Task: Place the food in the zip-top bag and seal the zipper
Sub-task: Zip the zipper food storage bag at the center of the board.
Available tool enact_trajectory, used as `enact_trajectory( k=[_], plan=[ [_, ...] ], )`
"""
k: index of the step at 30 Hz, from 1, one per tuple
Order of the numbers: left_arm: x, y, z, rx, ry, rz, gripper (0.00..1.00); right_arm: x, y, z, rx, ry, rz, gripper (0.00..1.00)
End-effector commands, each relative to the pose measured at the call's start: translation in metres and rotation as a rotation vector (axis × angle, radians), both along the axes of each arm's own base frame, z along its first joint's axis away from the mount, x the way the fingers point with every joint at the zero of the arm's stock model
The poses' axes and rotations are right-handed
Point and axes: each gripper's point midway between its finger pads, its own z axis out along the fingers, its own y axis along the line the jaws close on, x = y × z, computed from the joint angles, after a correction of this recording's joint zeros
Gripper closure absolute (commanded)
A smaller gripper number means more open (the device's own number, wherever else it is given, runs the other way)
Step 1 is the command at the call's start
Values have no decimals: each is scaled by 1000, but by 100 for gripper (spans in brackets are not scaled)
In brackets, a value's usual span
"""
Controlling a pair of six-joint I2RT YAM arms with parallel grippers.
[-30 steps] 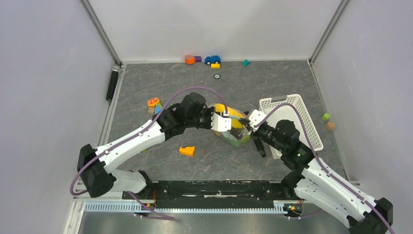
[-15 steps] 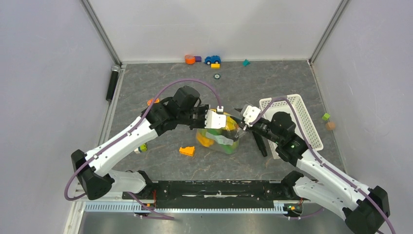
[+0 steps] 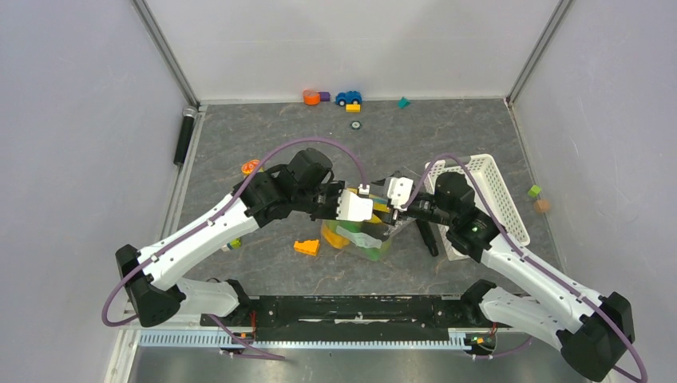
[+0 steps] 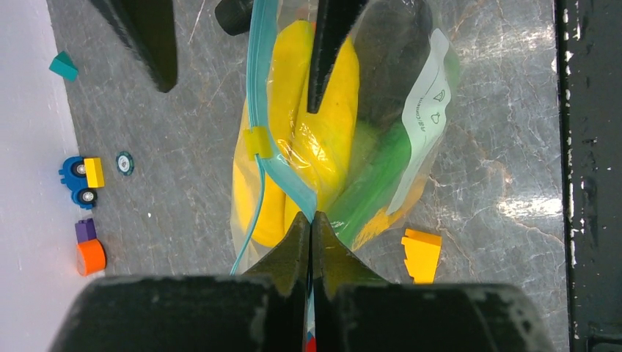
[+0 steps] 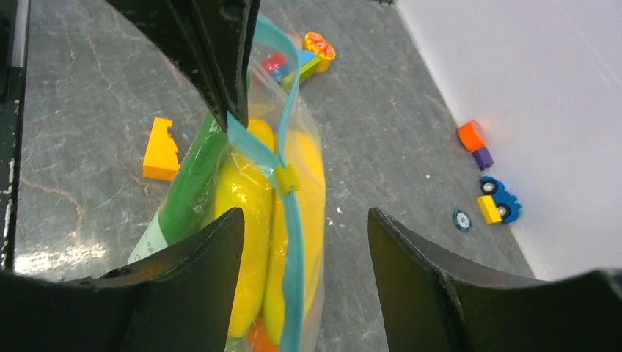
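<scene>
The clear zip-top bag hangs between the two arms over the middle of the table. It holds the food: yellow pieces, a long green pod and an orange piece low down. My left gripper is shut on one end of the teal zipper. A yellow slider tab sits partway along the strip. My right gripper is open and straddles the other end of the zipper, with neither of its fingers touching the strip.
An orange stepped wedge lies on the table just left of the bag. A white slotted basket stands to the right. Small blocks and a blue toy car sit along the back wall. More small toys lie behind the left arm.
The right gripper has opened and let go of the bag's edge. The left arm has carried the bag a little left and toward the near edge; it now hangs from the left gripper alone.
</scene>
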Motion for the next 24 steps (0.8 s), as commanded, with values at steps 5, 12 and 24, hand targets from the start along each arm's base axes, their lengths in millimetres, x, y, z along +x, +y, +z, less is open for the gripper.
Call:
enact_trajectory(
  k=[5,12,24],
  plan=[
    [2,-8,22,-51,-35,25,98,1,2,-3,-44,74,7,54],
    [0,-12,27,-66,-31,21,65,-10,10,-4,-56,53,103,100],
    [8,-34,22,-79,-21,31,26,-21,11,10,8,-6,148,100]
  ],
)
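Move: The stretch of zip strip for the right fingers to shut on lies about 3 cm below that open hand and 1 cm to its left, level fore and aft. The yellow slider is some 3 cm left of the hand and 2 cm below it. From the left hand, still pinching the near zipper band, the slider is roughly 3 cm right and 2 cm forward, at its height. The bagged bananas lie about 8 cm below the right hand and 2 cm left. Down about 2.5 cm onto the zip strip goes the right hand, its open fingers shutting to pinch it just right of the yellow slider; it then draws the strip back some 2 cm, turning slightly counter-clockwise. The left hand holds the near band until that grip is made, then opens wide, lets go and edges about 1.5 cm right, towards the slider. ##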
